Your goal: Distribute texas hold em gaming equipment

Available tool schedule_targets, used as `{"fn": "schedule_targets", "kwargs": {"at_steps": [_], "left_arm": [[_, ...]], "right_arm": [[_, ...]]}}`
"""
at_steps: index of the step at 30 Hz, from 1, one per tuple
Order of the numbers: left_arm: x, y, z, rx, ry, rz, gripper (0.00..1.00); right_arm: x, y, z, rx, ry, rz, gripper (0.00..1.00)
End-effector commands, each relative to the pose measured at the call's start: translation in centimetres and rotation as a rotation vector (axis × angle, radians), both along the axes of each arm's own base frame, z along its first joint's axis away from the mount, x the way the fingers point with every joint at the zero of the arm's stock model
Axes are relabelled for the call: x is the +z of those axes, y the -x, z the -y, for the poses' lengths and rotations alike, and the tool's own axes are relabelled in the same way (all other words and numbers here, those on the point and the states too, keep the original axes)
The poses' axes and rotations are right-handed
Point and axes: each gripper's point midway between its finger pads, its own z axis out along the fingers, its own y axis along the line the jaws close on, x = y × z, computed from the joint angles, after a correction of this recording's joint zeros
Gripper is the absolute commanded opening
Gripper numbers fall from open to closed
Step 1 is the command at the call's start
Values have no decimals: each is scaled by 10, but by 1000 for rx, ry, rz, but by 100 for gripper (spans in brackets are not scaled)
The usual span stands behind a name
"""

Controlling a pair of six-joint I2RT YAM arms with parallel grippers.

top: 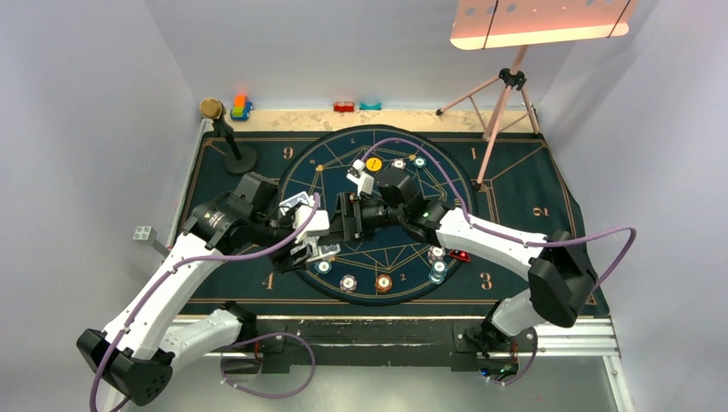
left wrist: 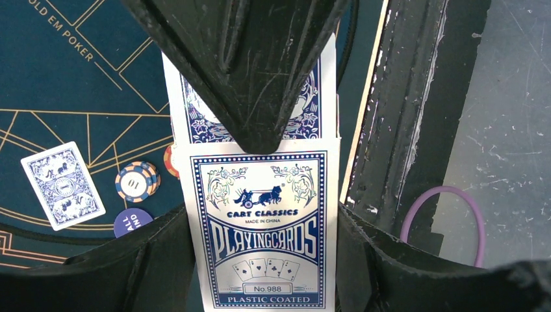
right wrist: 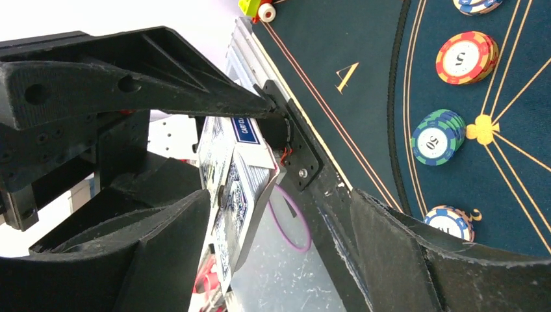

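Observation:
My left gripper [left wrist: 263,218] is shut on a blue-and-white playing-card box [left wrist: 260,195], held upright, with cards sticking out of its top. In the right wrist view the box and cards [right wrist: 237,185] lie against one finger of my right gripper [right wrist: 281,201], whose jaws stand wide open. From above, both grippers [top: 311,245] [top: 341,219] meet over the left of the mat's circle. A single card [left wrist: 63,185], a striped chip stack [left wrist: 136,182] and a dark-blue disc [left wrist: 132,222] lie on the mat. More chips [top: 348,282] [top: 384,282] [top: 438,266], a red-black marker [top: 461,255] and a yellow disc [top: 373,163] ring the circle.
A dark-blue poker mat [top: 515,184] covers the table. A gold-headed microphone [top: 225,129] stands at the back left and a pink music stand [top: 506,86] at the back right. Toy blocks [top: 241,106] [top: 345,106] sit beyond the mat. A metal rail [top: 567,330] runs along the near edge.

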Motion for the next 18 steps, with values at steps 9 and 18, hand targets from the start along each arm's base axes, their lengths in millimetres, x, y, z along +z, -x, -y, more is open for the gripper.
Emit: {"fn": "schedule_targets", "kwargs": {"at_steps": [9,18], "left_arm": [[16,-5,10,-6,60,30,0],[19,-3,10,-8,66,36,0]], "right_arm": [[24,5,3,5,-77,41,65],[14,-1,16,-24,-57,22,58]]}}
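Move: The card that stands out of the playing-card box lies right at the open right fingers: about 2 cm left of the right hand point, 2 cm above it and level fore and aft. The box's middle is some 5 cm to its left and 1 cm below. On the table, roughly 19 cm down, green chips sit about 5 cm back and 2 cm left, blue-white chips about 9 cm back and 3 cm right. From the left hand, the card is about 3 cm right and 2 cm above. The right hand stays almost in place at the box mouth, bobbing up and back down by less than a centimetre and then easing about 1 cm to the right, away from the box, while its fingers close by roughly a third of their gap and bring the upper finger down onto the back of the protruding card. The left hand keeps its grip on the box's two sides and holds it still, mouth to the right, as the fingertip draws back from the box's lip along the card. ##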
